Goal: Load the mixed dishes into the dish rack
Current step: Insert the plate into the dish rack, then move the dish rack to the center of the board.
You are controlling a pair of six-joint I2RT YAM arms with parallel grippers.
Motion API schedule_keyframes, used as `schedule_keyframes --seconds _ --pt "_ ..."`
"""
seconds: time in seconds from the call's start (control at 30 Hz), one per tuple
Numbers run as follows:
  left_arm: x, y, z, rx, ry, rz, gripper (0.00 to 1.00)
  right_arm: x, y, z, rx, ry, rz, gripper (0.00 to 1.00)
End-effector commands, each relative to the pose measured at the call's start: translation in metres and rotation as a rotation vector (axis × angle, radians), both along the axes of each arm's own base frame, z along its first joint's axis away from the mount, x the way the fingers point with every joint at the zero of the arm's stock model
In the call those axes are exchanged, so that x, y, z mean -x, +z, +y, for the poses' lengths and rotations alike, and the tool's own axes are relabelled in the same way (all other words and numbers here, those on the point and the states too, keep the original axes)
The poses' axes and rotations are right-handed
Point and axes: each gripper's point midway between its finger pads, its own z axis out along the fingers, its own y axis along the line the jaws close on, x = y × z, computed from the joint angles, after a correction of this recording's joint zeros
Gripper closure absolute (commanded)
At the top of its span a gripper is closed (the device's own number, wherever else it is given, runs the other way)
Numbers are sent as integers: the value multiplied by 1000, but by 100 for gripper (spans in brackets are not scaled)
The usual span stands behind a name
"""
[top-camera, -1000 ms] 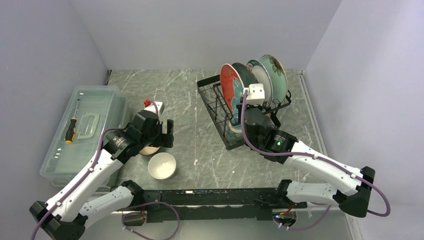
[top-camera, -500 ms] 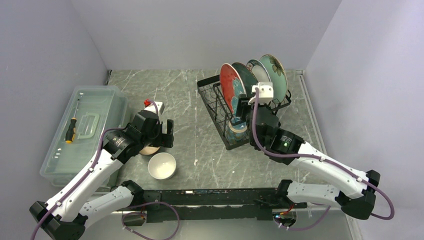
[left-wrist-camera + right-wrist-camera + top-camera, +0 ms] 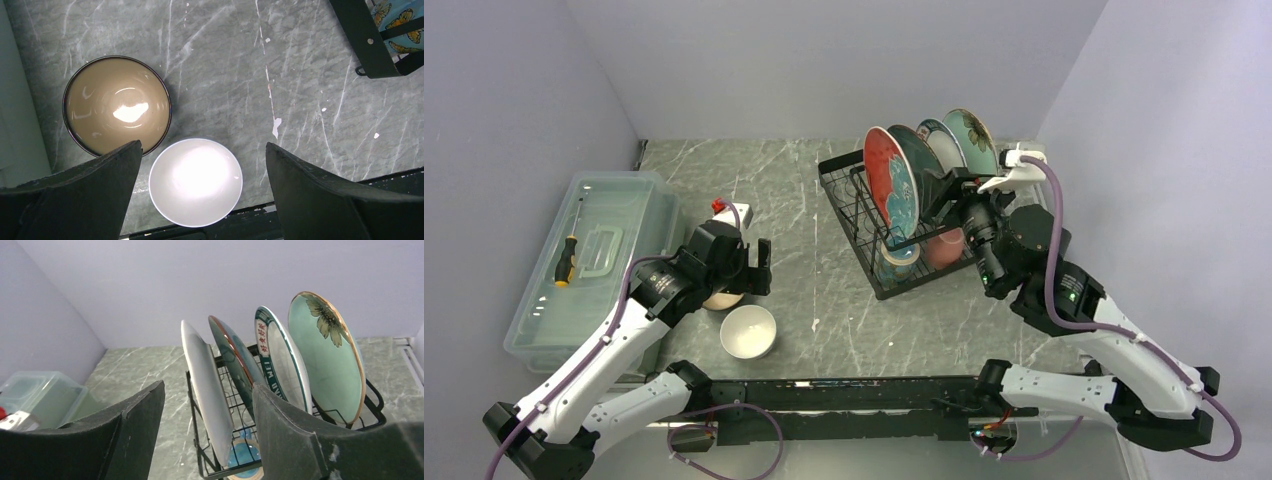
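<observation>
The black wire dish rack holds several upright plates: red, dark teal, white with a lettered rim and mint-green with a flower. A pink mug and a blue mug sit low in the rack. My right gripper hovers open and empty above the rack's right side, facing the plates. My left gripper hangs wide open and empty above the brown bowl and the white bowl, which stand side by side on the table.
A clear plastic box with a screwdriver on its lid stands at the left, close to the left arm. Walls close in the table at the back and on both sides. The rack's near corner lies right of the bowls.
The right gripper has opened and risen back to the right out of the rack, and the pink mug now shows there. The left arm has not moved.
</observation>
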Motion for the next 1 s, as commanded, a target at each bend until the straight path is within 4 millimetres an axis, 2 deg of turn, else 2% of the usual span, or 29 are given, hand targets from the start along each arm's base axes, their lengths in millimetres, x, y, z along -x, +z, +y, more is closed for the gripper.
schedule_keyframes --seconds 0.0,0.37,0.57,0.97 --pt "-2 3 1 0 6 -25 1 10 3 6 -4 79 30 33" --pt "-2 5 3 3 10 -31 1 43 -9 17 -23 287 127 31" --pt "-1 6 2 8 5 -32 0 50 -53 24 34 323 250 31" --pt "0 7 1 16 -1 -34 1 63 -104 27 72 361 377 31"
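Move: The red-and-blue plate already stands in the rack, its middle about 9 cm ahead of the empty right hand, 4 cm to its left and 15 cm lower. The dark green plate is some 4 cm to the right of it and a touch farther out. The blue mug sits about 7 cm ahead of the right hand, straight in front and some 41 cm down. From the left hand the red-and-blue plate is roughly 12 cm ahead, 24 cm right and 10 cm higher. The right hand, already clear of the plate and with its fingers staying part open, sinks about 9 cm while drawing back towards the robot on the near side of the rack, with a smaller shift to the left; the first half goes mostly back and left, the later part mostly down. On the way the wrist turns counter-clockwise and tips its fingers down, some 20 degrees each, so that they swing from pointing out over the plates to pointing forward, left and down, with no dish held. ##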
